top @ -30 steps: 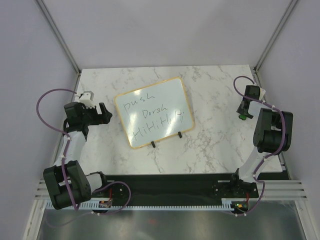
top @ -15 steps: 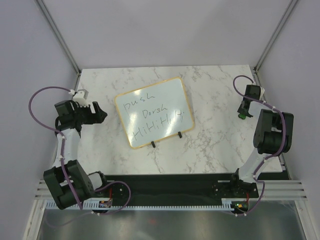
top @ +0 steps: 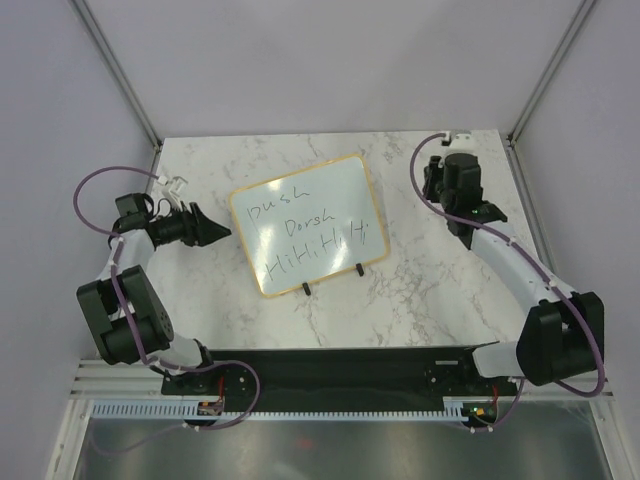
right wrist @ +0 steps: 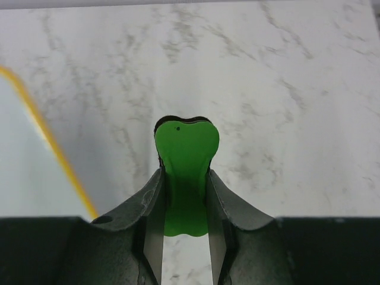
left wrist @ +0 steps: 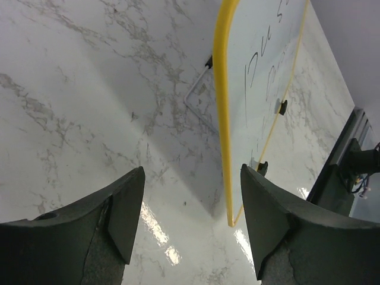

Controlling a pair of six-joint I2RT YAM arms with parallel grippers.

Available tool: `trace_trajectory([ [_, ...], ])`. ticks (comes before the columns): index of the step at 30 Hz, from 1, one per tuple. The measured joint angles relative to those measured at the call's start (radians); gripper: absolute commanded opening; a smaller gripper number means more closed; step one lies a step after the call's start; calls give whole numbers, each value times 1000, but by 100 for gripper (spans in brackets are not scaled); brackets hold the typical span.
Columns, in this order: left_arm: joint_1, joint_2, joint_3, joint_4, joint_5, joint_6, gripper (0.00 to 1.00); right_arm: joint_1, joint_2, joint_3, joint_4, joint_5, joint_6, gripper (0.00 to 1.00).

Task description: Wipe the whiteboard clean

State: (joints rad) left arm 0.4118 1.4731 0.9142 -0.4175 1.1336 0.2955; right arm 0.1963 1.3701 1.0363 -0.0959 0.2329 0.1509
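The whiteboard stands tilted on two black feet mid-table, with a tan frame and black handwriting on it. My left gripper is open and empty, low over the table just left of the board's left edge. The left wrist view shows the board's yellow frame between and beyond my open fingers. My right gripper is off the board's upper right corner, apart from it. It is shut on a green eraser. The board's corner shows at the left of the right wrist view.
The marble table has metal posts at its back corners. A black base strip runs along the near edge. A wire stand props the board from behind.
My right arm swung from the table's right edge in toward the board's upper right corner. My left gripper turned and now points at the board's left edge.
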Motion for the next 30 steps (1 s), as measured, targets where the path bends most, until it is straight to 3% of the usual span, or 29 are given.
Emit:
trace_trajectory([
  [9, -80, 17, 18, 72, 38, -23, 73, 368, -1, 13, 66, 30, -22, 0],
  [19, -133, 56, 13, 177, 12, -68, 61, 638, 320, 306, 97, 114, -93, 0],
  [23, -187, 62, 8, 220, -16, -82, 49, 682, 431, 408, 94, 161, -103, 0],
  [25, -208, 62, -1, 241, -24, -95, 35, 692, 460, 429, 92, 181, -103, 0],
  [26, -214, 63, -5, 249, -25, -106, 20, 696, 474, 439, 89, 195, -103, 0],
  [27, -214, 63, -5, 248, -13, -124, 14, 699, 484, 446, 87, 206, -103, 0],
  [29, -208, 63, -5, 233, 62, -179, 2, 702, 500, 455, 86, 233, -103, 0],
  [30, -209, 63, -5, 227, 86, -203, 2, 703, 504, 457, 86, 244, -103, 0],
])
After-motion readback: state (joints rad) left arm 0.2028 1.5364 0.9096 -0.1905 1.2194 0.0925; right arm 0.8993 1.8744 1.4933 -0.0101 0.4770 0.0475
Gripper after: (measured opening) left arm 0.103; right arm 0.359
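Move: The left hand, empty and open, has the whiteboard's left edge about 7 cm to its right, 1 cm ahead and roughly at its height; the word "Push" lies some 14 cm right, 6 cm ahead and 4 cm higher. From the right hand, already holding the green eraser, "Push" is about 36 cm left, 4 cm back and 3 cm lower; "Dorsh" is 30 cm left, 8 cm back, 6 cm lower, and the board's right edge 14 cm left, 6 cm back, 5 cm lower. Keeping its grip on the eraser, the right hand sweeps about 33 cm left across the raised board towards "Push", turning some 30 degrees counter-clockwise, rising slightly and drawing back a little on the way, then slowing and sinking 2 to 3 cm to bring the eraser close over the end of the word near the top edge. Meanwhile the left hand goes about 7 cm right to the board's left edge, turning slightly clockwise, and shuts its fingers late to pinch the yellow frame between them. ##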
